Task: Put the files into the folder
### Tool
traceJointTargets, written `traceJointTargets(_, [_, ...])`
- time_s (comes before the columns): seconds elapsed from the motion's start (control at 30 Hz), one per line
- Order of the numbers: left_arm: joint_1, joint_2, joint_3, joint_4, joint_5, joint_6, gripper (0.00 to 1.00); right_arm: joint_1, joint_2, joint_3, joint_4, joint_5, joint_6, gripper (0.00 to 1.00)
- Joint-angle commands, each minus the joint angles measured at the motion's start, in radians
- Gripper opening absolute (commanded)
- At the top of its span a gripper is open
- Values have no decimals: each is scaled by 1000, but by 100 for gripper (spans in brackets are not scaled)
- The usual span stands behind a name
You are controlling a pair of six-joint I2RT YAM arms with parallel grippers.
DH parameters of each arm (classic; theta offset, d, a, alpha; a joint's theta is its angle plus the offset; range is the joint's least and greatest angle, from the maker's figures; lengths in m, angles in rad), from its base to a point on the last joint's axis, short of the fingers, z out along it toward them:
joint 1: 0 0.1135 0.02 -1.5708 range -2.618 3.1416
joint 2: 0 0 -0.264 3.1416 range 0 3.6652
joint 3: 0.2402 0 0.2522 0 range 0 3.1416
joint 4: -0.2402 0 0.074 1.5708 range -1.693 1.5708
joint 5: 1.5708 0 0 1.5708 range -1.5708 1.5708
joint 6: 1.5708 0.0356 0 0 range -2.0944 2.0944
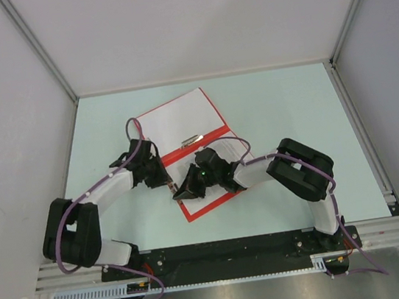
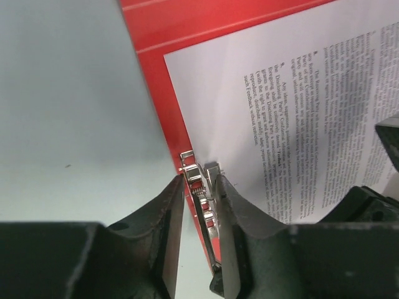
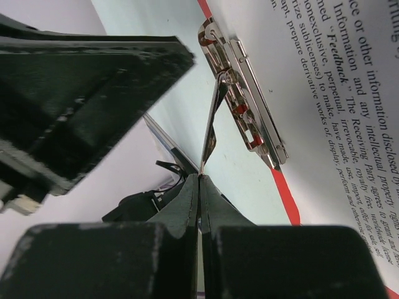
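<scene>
The red folder (image 1: pixel 208 202) lies open on the pale table, with the white printed files (image 1: pixel 180 117) on its near half. In the left wrist view the files (image 2: pixel 280 93) lie on the folder (image 2: pixel 156 62). My left gripper (image 2: pixel 201 180) is narrowly open and straddles the folder's metal clip (image 2: pixel 204 198) at its left edge. In the right wrist view my right gripper (image 3: pixel 200 177) is shut on the clip's thin metal lever (image 3: pixel 212 118) and holds it raised beside the clip base (image 3: pixel 252 112), next to the files (image 3: pixel 336 93). From above, both grippers (image 1: pixel 162 174) (image 1: pixel 187 189) meet at the folder's left side.
White enclosure walls stand to the left, the right and behind. An aluminium rail (image 1: pixel 365 137) runs along the table's right edge. The arms' base rail (image 1: pixel 228 249) lies at the near edge. Purple cables (image 1: pixel 100 184) loop along both arms.
</scene>
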Motion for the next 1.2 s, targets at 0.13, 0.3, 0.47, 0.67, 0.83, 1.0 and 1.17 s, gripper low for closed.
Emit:
traceJointTargets(0.13, [-48,60,-1,19,-83,-54,25,-9,-16,-23,-15,16,-11,0])
traceJointTargets(0.3, [-49,43,-12,10,-109,-58,23,-8,-13,-24,-13,20,-16,0])
traceJointTargets(0.47, [-62,75,-10,30,-98,-55,22,-6,-1,-26,-7,11,-16,0])
traceJointTargets(0.67, [-68,155,2,34,-109,-23,17,-6,8,-32,-48,10,-68,0])
traceJointTargets(0.83, [-68,219,30,-6,-137,46,0,-12,25,-64,-123,5,-190,0])
traceJointTargets(1.0, [-68,235,62,-18,-123,113,0,-43,34,-69,-237,13,-414,0])
traceJointTargets(1.17, [-63,241,80,-32,-123,144,0,-103,34,-67,-291,-1,-537,0])
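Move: The metal clip on the left edge of the folder's near half lies with its middle about 2 cm back, 2 cm right and 3 cm below the half-open left fingers. The papers' middle is roughly 14 cm right of the left hand, level with it fore and aft; the metal clasp on the red spine is some 14 cm ahead and 9 right. From the right fingers, already pinching the lever's tip, the clip's middle is about 2 cm ahead, 2 left and 3 below. The clip's far end is met by the left fingertips, which sink nearly 3 cm, shut on the way, then edge about a centimetre forward and right while shut. The lever stays pinched in the right fingers, which hold still at first, then draw it right and down about 4 cm towards the table as that wrist turns some 15 degrees. ##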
